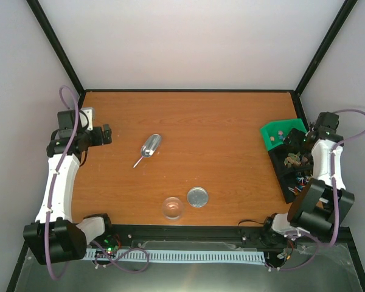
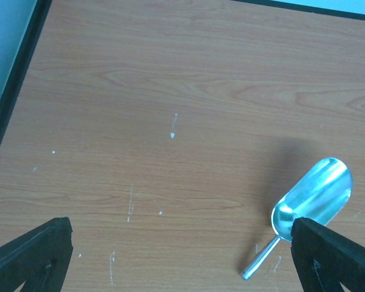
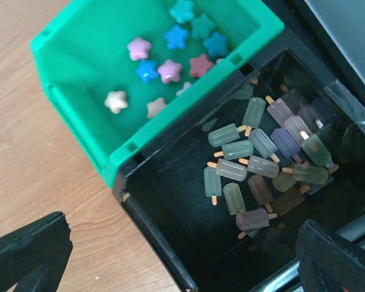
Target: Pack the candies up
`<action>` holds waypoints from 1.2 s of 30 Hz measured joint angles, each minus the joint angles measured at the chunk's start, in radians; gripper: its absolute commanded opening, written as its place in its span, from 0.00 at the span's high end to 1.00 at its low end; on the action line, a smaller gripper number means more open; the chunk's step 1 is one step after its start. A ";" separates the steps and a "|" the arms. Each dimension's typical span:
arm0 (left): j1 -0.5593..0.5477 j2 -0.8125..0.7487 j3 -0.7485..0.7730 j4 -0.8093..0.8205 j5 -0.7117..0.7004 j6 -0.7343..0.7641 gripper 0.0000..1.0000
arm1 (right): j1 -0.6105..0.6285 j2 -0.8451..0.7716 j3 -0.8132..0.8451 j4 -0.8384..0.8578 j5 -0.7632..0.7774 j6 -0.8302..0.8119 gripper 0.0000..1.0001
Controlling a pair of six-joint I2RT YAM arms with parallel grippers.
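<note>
The candies [image 3: 169, 56] are tiny star-shaped pieces in pink, blue, teal and cream, lying in a green bin [image 3: 79, 36] at the table's right edge [image 1: 278, 134]. My right gripper [image 3: 182, 224] hangs open above the black tray beside that bin, holding nothing; from above it shows at the right edge [image 1: 304, 141]. A silver scoop [image 2: 313, 196] lies on the wood left of centre [image 1: 151, 146]. My left gripper [image 2: 179, 228] is open over bare table left of the scoop [image 1: 106, 134]. A clear jar [image 1: 173, 208] and a round silver lid [image 1: 198, 196] sit near the front.
The black tray [image 3: 164, 243] next to the green bin holds several dull popsicle-shaped pieces [image 3: 255, 164]; its nearer compartment [image 1: 298, 179] has colourful thin bits. Black frame rails border the table [image 1: 188, 91]. Bare wood [image 1: 219, 140] spans the middle.
</note>
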State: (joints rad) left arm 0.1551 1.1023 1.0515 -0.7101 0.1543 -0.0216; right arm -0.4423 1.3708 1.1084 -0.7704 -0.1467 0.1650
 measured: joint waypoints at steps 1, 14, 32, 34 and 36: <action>0.000 0.008 0.006 0.000 -0.008 -0.005 0.00 | -0.005 0.017 0.000 0.000 0.006 0.013 0.00; 0.000 0.039 0.014 0.008 -0.092 -0.071 0.00 | -0.014 0.258 0.108 0.044 0.057 0.167 0.00; 0.000 0.100 0.015 0.010 -0.132 -0.099 0.00 | 0.072 0.465 0.223 0.108 0.127 0.267 0.31; 0.000 0.102 0.015 0.007 -0.134 -0.101 0.00 | 0.082 0.469 0.224 0.111 0.135 0.267 0.32; -0.001 0.102 0.016 0.006 -0.140 -0.103 0.00 | 0.095 0.473 0.226 0.114 0.145 0.269 0.35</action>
State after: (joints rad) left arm 0.1543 1.2045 1.0672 -0.7036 0.0147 -0.1242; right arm -0.3473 1.8442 1.3346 -0.6559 -0.0013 0.4335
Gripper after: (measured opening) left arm 0.999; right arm 0.678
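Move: The star candies in the green tray lie about 11 cm ahead of the open right hand, nearly in line with it (a centimetre to its right), and some 12 cm below. The popsicles in the black box beside the tray are about 3 cm ahead of that hand, 8 cm to its right and 13 cm down. From the left hand the star candies lie roughly 58 cm to the right, 9 cm farther out and 20 cm lower. One finger of the right hand seems to come against the green tray's wall beside the black box, with the other over the tray floor. The hand sinks about 8 cm and reaches some 8 cm forward to the star candies, veering right, then back left late on, turning clockwise and closing by about a third. The left hand, open and empty, drifts slightly left and down, turning counter-clockwise. ##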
